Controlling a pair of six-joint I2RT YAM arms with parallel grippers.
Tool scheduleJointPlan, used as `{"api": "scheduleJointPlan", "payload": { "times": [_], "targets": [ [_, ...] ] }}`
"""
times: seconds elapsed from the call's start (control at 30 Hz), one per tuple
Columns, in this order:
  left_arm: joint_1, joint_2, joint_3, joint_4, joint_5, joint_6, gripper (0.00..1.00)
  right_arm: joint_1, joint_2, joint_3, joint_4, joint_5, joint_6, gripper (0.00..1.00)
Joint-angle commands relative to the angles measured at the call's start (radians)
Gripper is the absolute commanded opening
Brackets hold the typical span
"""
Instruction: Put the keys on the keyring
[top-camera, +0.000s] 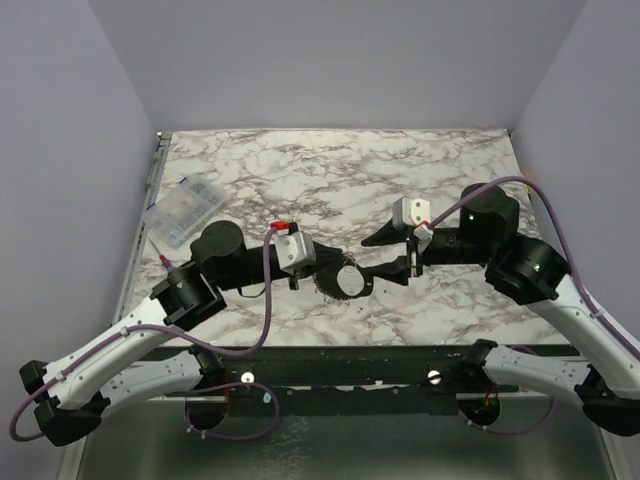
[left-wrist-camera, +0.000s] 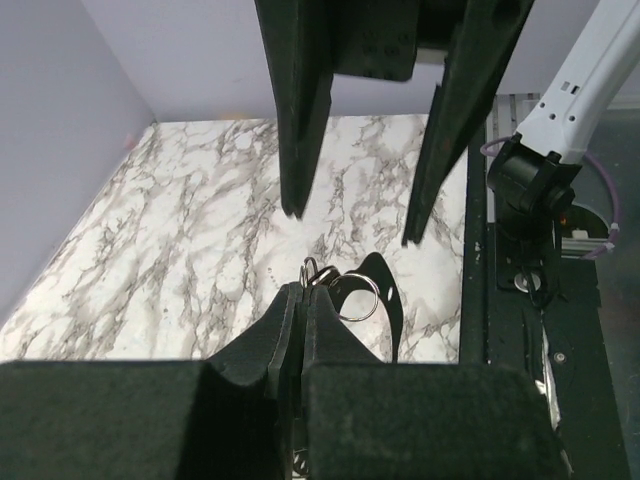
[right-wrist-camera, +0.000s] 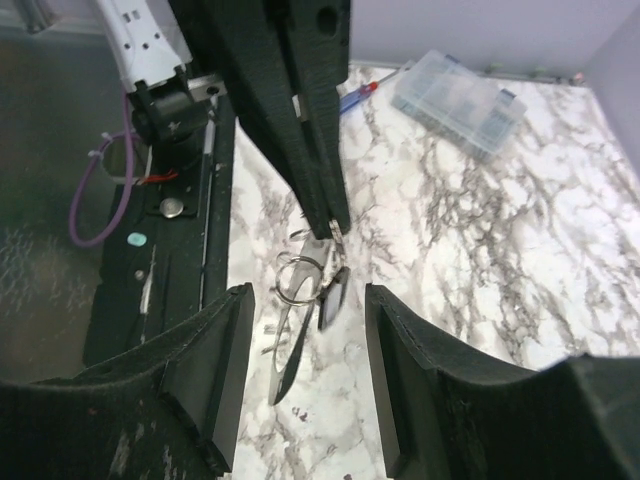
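Observation:
My left gripper (top-camera: 335, 272) is shut on the keyring (top-camera: 346, 281), pinching it at its fingertips (left-wrist-camera: 303, 290) high above the marble. The keyring is a silvery hoop (left-wrist-camera: 356, 297) that sticks out past the tips. Beside the hoop (right-wrist-camera: 298, 278) hangs a small dark oblong fob (right-wrist-camera: 333, 298); whether it is threaded on I cannot tell. My right gripper (top-camera: 368, 258) faces the left one with its jaws open. Its fingers (right-wrist-camera: 215, 370) stand on either side of the hoop and fob, touching neither. Seen from the left wrist, the right gripper (left-wrist-camera: 353, 225) hangs just beyond the hoop.
A clear plastic box (top-camera: 185, 213) lies at the table's left edge, also seen far off in the right wrist view (right-wrist-camera: 458, 100). A small red-tipped tool (right-wrist-camera: 365, 92) lies near it. The black mounting rail (top-camera: 350, 360) runs along the near edge.

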Motion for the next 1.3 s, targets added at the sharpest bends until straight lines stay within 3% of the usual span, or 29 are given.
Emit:
{"api": "scheduleJointPlan", "payload": {
  "times": [0.0, 0.13, 0.5, 0.87, 1.27],
  "targets": [
    [0.004, -0.108, -0.143, 0.288, -0.006, -0.035, 0.00, 0.004, -0.069, -0.045, 0.178, 0.083, 0.069, 0.57],
    [0.004, -0.162, -0.236, 0.453, 0.013, -0.060, 0.00, 0.004, -0.079, -0.045, 0.233, 0.108, 0.095, 0.57],
    [0.003, -0.184, -0.311, 0.658, 0.029, -0.135, 0.00, 0.004, 0.044, 0.084, 0.107, -0.015, 0.058, 0.56],
    [0.004, -0.207, -0.324, 0.693, 0.028, -0.147, 0.00, 0.004, 0.106, 0.150, 0.092, -0.118, 0.052, 0.53],
    [0.004, -0.202, -0.326, 0.722, 0.027, -0.150, 0.00, 0.004, 0.101, 0.192, 0.069, -0.109, 0.032, 0.51]
  ]
}}
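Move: The keyring is already pinched in the left fingertips, about 4 cm left of the right hand point, level fore and aft and about 1 cm lower. From the left hand, the place it faces is the gap between the right jaws, roughly 4 cm to its right, level fore and aft and about 1 cm up. The hooked strap hangs with its middle about 5 cm below the keyring and 1 cm back of it. The keyring stays pinched in the shut left fingers as that hand lifts it about 5 cm, drawing left and back by half as much and tilting its fingertips up some 25 degrees. The right hand, jaws still half open, rises alongside by a similar amount, first edging forward, then swinging left past its starting line and easing back, so that its rear finger comes close beside the ring. ##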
